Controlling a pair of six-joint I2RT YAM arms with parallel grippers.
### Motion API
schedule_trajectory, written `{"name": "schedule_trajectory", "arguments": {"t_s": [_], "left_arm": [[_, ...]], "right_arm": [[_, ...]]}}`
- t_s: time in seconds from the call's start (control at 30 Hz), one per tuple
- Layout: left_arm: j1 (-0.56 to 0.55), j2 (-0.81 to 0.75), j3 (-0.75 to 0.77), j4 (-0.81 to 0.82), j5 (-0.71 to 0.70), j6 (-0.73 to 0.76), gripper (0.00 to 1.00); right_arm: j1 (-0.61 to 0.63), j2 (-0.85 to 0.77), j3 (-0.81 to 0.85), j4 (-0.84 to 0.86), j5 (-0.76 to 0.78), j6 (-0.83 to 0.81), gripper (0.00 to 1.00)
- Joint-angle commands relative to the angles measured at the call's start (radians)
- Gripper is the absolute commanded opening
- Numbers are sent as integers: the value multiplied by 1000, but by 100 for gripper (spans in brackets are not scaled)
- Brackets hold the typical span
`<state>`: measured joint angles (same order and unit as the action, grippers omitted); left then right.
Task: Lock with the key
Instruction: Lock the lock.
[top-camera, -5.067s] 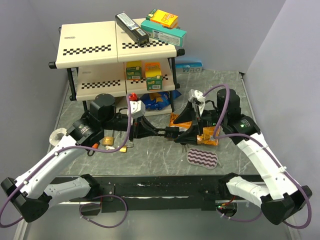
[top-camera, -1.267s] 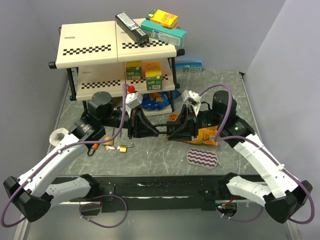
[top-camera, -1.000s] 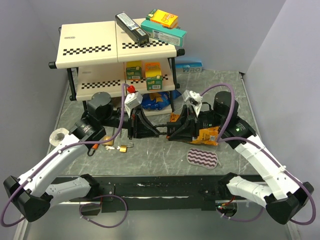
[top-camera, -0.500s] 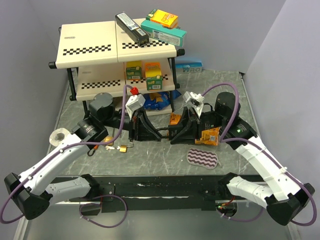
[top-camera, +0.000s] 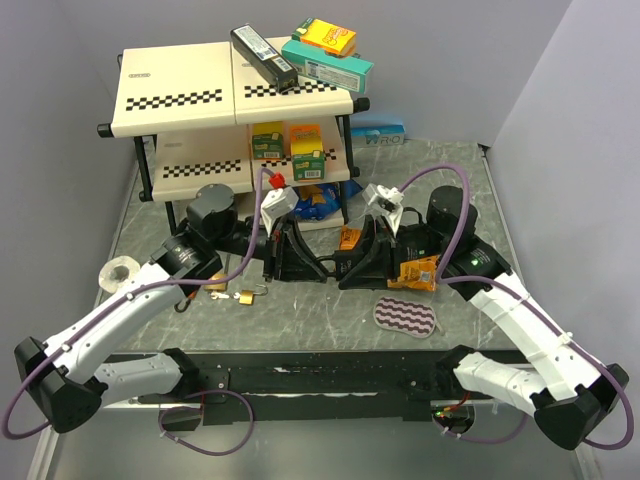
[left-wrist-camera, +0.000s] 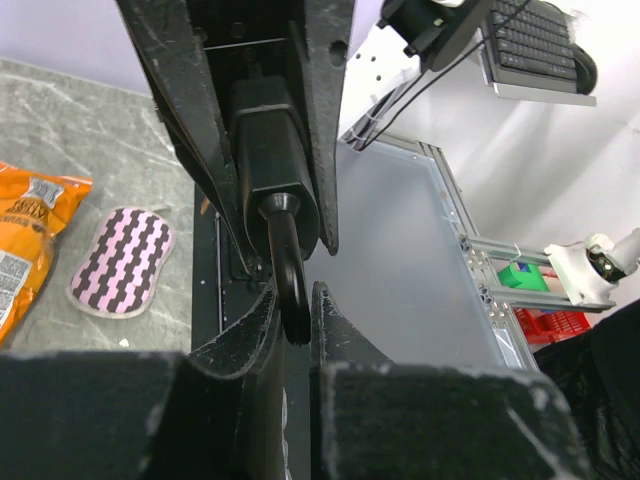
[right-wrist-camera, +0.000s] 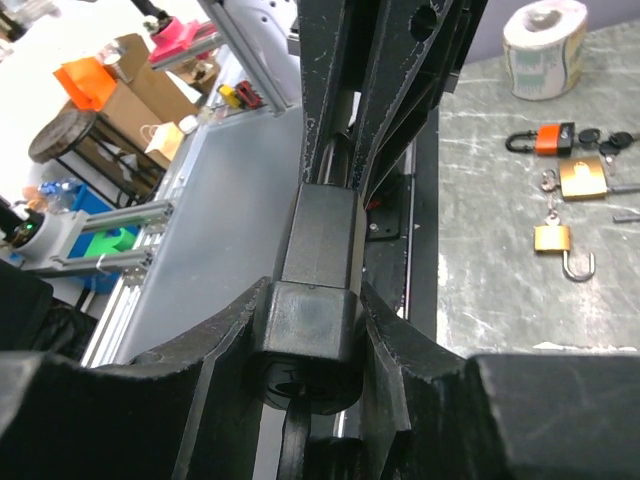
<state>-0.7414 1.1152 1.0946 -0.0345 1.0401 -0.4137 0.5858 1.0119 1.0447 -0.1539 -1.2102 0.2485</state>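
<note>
Above the middle of the table my two grippers meet tip to tip. My right gripper is shut on the black lock, a finger on each side of its body. My left gripper is shut on the thin black key, which sticks out of the round end of the lock that faces it. In the right wrist view a thin black bar juts from the lock's near end. What that bar is does not show.
On the table left of the grippers lie a brass padlock, an orange padlock and a tape roll. A striped pad and an orange snack bag lie below the right arm. A three-tier shelf stands behind.
The joined grippers and lock have drifted slightly away from the shelf. The left wrist has shifted right. The left grip is unchanged; the right gripper has closed on the lock.
</note>
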Motion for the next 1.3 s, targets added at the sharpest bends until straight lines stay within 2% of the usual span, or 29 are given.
{"name": "schedule_trajectory", "arguments": {"t_s": [0.0, 0.2, 0.33, 0.63, 0.67, 0.73, 0.77, 0.83, 0.87, 0.97, 1.27], "left_arm": [[-93, 136, 42, 226, -264, -17, 1], [-99, 143, 45, 242, -239, -19, 1], [-93, 117, 31, 194, -258, 18, 1], [37, 23, -50, 186, -195, -48, 1], [45, 17, -50, 179, -190, -28, 1], [69, -5, -52, 141, -186, 1, 1], [82, -12, -58, 134, -181, 19, 1], [134, -35, -88, 148, -143, 12, 1], [146, -41, -97, 150, -128, 10, 1], [175, -61, -105, 102, -112, 45, 1], [185, -87, -99, 12, -68, 131, 1]], "right_arm": [[140, 83, 9, 131, 190, -129, 0], [141, 88, -5, 128, 184, -138, 0], [129, 73, -6, 80, 175, -172, 0], [42, 24, -22, -33, 129, -224, 0], [26, 21, -22, -47, 124, -219, 15], [6, 17, -17, -64, 112, -216, 34], [-18, 17, -14, -78, 110, -219, 50], [-43, 17, 3, -127, 112, -238, 61], [-58, 17, 11, -143, 113, -241, 70], [-112, 14, 34, -196, 106, -273, 78], [-181, -7, 46, -266, 77, -350, 77]]}}
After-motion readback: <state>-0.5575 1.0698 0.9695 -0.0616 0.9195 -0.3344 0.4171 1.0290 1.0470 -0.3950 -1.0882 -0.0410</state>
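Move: The black lock is already held between the two hands: its body is about 4 cm to the right of the left hand and 1 cm behind it. From the right hand, whose fingers are round its far end, the body is 1 cm to the left and level fore and aft. The striped pad lies some 9 cm ahead and 14 cm right of the right hand, the orange bag roughly 20 cm ahead and 10 cm right, both about 33 cm lower. The black lock is carried forward about 6 cm and down about 4 by both hands together, the left keeping its pinch on the shackle and turning some 15 degrees counter-clockwise as the right turns as much clockwise. Late on, the right fingers open wide off the body and that hand draws about 3 cm to the right, while the left goes about as far left with the lock. ##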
